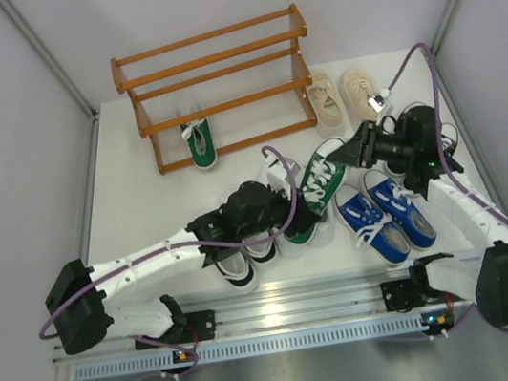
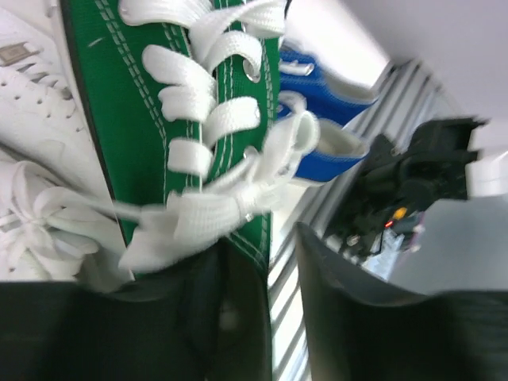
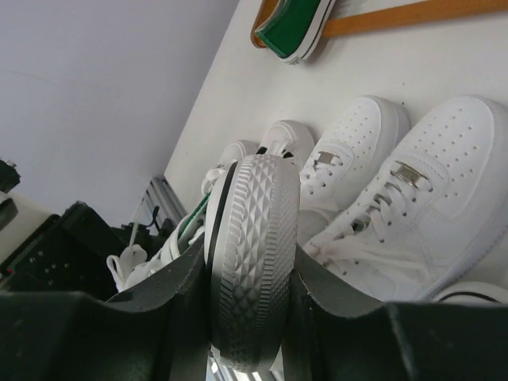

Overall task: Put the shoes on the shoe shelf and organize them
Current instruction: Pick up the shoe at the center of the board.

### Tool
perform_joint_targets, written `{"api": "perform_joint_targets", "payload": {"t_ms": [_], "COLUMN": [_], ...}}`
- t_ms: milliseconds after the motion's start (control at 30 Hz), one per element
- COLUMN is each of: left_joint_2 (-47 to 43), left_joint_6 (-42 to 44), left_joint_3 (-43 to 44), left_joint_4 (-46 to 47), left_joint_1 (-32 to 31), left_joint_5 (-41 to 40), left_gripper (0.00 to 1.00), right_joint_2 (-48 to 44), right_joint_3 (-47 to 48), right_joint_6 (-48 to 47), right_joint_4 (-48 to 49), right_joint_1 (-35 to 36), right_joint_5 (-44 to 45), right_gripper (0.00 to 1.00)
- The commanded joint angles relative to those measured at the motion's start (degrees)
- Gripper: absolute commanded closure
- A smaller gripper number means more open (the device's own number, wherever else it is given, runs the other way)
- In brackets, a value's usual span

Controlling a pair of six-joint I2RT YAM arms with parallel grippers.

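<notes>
A green sneaker with white laces is held up in the air above the table and other shoes. My right gripper is shut on its white rubber toe cap, with a finger pressed on each side. My left gripper is at the shoe's heel end. Its jaws are open astride the green collar, one finger inside the shoe and the other outside with a gap. The second green sneaker lies on the bottom tier of the orange-brown shoe shelf.
A blue pair lies right of the green sneaker. A beige pair lies beside the shelf's right end. White sneakers lie on the green sneaker's other side, partly under my left arm. More shoes lie hidden under my right arm. A metal rail runs along the near edge.
</notes>
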Motion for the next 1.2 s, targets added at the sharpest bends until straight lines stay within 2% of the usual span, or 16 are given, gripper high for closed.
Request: {"api": "perform_joint_targets", "payload": {"t_ms": [0,33,67,133,267,367,600,933,1167], "left_joint_2": [-6.5,-7.9,-9.3,-14.2,-21.3,-23.5,-15.7,-6.6,-5.1], "left_joint_6": [-2.6,-2.9,-3.0,-3.5,-3.8,-3.7,-1.2,5.7,11.2], "left_joint_3": [-2.7,-4.8,-6.0,-8.4,-15.7,-18.2,-14.6,-8.0,-9.4], "left_joint_4": [14.1,14.6,14.7,14.6,12.5,13.1,13.2,13.2,13.1], "left_joint_1": [0.0,0.1,0.1,0.1,0.0,0.1,0.0,-0.9,-3.2], "left_joint_5": [-1.1,-1.2,-1.5,-3.6,-9.0,-8.6,-3.0,-2.7,-11.9], "left_gripper": [0.51,0.42,0.38,0.33,0.31,0.31,0.31,0.31,0.32], "right_joint_2": [-1.5,-1.7,-1.8,-2.0,-2.3,-3.0,-3.7,-3.3,-2.9], "right_joint_3": [-3.1,-3.7,-4.3,-4.8,-5.2,-5.7,-6.1,-6.7,-7.0], "right_joint_6": [1.0,1.4,2.1,2.3,4.1,4.4,4.0,6.9,9.8], "right_joint_4": [15.2,16.9,17.7,18.5,21.2,21.9,22.0,25.1,27.9], "right_joint_1": [-5.8,-6.1,-8.4,-10.3,-11.7,-11.9,-12.4,-12.9,-13.5], "right_joint_5": [-12.0,-12.9,-13.4,-14.4,-15.6,-15.7,-15.5,-16.2,-16.9], "right_gripper": [1.00,1.00,1.00,1.00,1.00,1.00,1.00,1.00,1.00]}}
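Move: Slanting between the hands, the green shoe has its middle some 7 cm ahead and 3 cm right of the left hand, at about its height; from the right hand, already shut on the toe, that middle lies about 8 cm back and 7 cm left, roughly level. The right white shoe is some 7 cm ahead, 4 cm right and 14 cm below the left hand; the left blue shoe is level with it, 18 cm right and 15 cm below. Spreading its fingers from a third to two-thirds open, the left hand hands the green shoe over: it backs off about 6 cm left and 5 cm up from the heel, then comes down and right again to the heel, rolling some 10 degrees. The right hand keeps its grip on the toe, drawing the shoe about 4 cm right, then rising a little and tilting. ##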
